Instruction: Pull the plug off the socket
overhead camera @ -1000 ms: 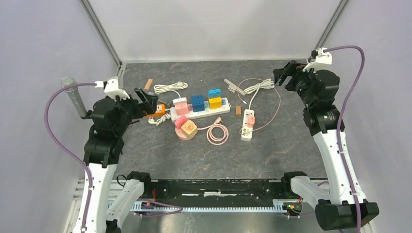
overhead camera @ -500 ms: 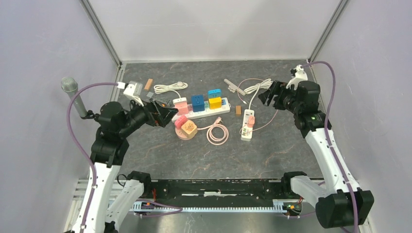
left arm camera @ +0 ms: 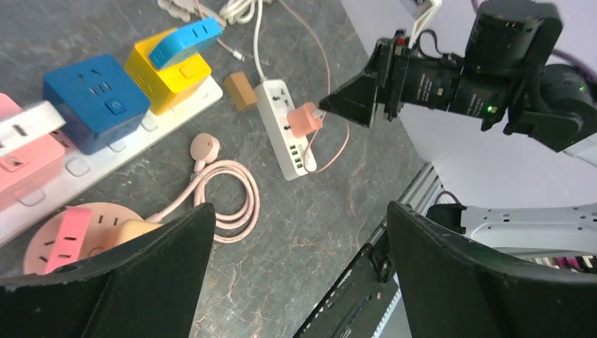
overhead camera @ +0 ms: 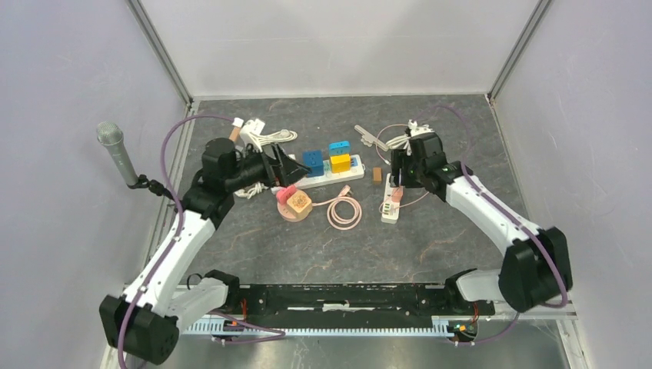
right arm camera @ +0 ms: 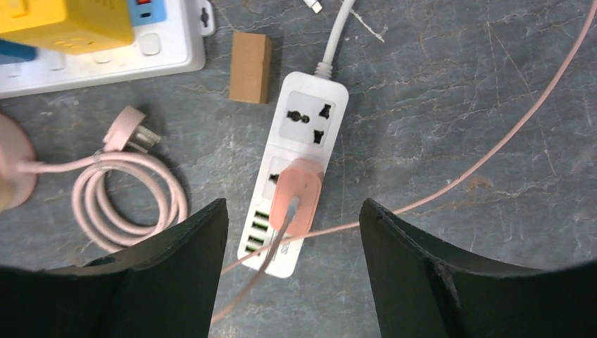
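A pink plug (right arm camera: pixel 297 196) sits in the second socket of a small white power strip (right arm camera: pixel 308 121), and its thin pink cord trails off to the right. My right gripper (right arm camera: pixel 292 205) hovers straight above the plug, open, with a finger on each side and touching nothing. In the top view the plug (overhead camera: pixel 397 194) lies just below the right gripper (overhead camera: pixel 400 173). My left gripper (left arm camera: pixel 299 208) is open and empty, held high over the left part of the long white strip. It looks across at the plug (left arm camera: pixel 305 120) and at the right gripper's fingers (left arm camera: pixel 352 95).
A long white strip (overhead camera: pixel 350 171) carries pink, blue (overhead camera: pixel 313 160) and yellow (overhead camera: pixel 340 162) cube adapters. A round pink socket (overhead camera: pixel 294 201), a coiled pink cable (overhead camera: pixel 344 211), a brown block (overhead camera: pixel 377 174) and white cords lie nearby. A microphone (overhead camera: pixel 115 150) stands at the left wall.
Both arms swung in from the sides toward the middle. The right gripper came down over the small strip and its jaws narrowed somewhat. The left gripper moved over the long strip.
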Motion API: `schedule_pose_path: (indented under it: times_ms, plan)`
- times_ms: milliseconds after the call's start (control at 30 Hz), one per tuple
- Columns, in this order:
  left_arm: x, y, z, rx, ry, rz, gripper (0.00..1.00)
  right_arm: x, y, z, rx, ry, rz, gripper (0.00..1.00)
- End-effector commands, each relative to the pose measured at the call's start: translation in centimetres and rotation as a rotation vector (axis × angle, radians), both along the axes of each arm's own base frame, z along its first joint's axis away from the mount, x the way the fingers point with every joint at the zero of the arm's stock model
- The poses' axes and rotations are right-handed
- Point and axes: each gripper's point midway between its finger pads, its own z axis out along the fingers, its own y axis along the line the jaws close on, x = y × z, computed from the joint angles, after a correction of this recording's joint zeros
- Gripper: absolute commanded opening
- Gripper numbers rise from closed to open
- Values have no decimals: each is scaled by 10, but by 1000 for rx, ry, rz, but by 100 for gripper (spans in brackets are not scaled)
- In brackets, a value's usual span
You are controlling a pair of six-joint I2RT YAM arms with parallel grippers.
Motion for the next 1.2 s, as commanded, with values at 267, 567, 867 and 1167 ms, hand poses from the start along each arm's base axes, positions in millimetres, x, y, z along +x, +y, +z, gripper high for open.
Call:
schedule_pose_path:
  times_ms: [267,567,867,1167]
  plan:
    - [25,-79,-25,36,108,-104,98,4,3,-42,-144,92,-64,71]
    - [24,-123,-57,50,261,-190,87,-6,6,-61,-138,151,-50,47]
    - [34,-169,-90,73,337,-222,73,-2,0,-48,-185,101,-13,30]
    - [48,-206,-121,129,366,-184,68,-18,-4,-40,-165,65,19,36]
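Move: The pink plug, standing in the small white socket, is about 7 cm below the right hand, 1 cm back and straight in line sideways. From that hand the wooden block lies roughly 6 cm ahead, 5 cm left and 11 cm down; the pink coiled cable about 4 cm back, 15 cm left and 12 cm down. The left hand's socket lies some 27 cm right, 5 cm ahead and 26 cm below, with the coil 12 cm right of that hand, 1 cm ahead and 27 cm down. The pink plug is straddled by the right fingers, coming down about 6 cm with a slight tilt; they close to pinch its sides, stay there briefly, then ease about 1 cm back and a little up, keeping their grip. Meanwhile the left hand sweeps some 18 cm right and 14 cm down over the coiled cable towards the socket, tipping down roughly 25 degrees and partly closing its empty fingers. ##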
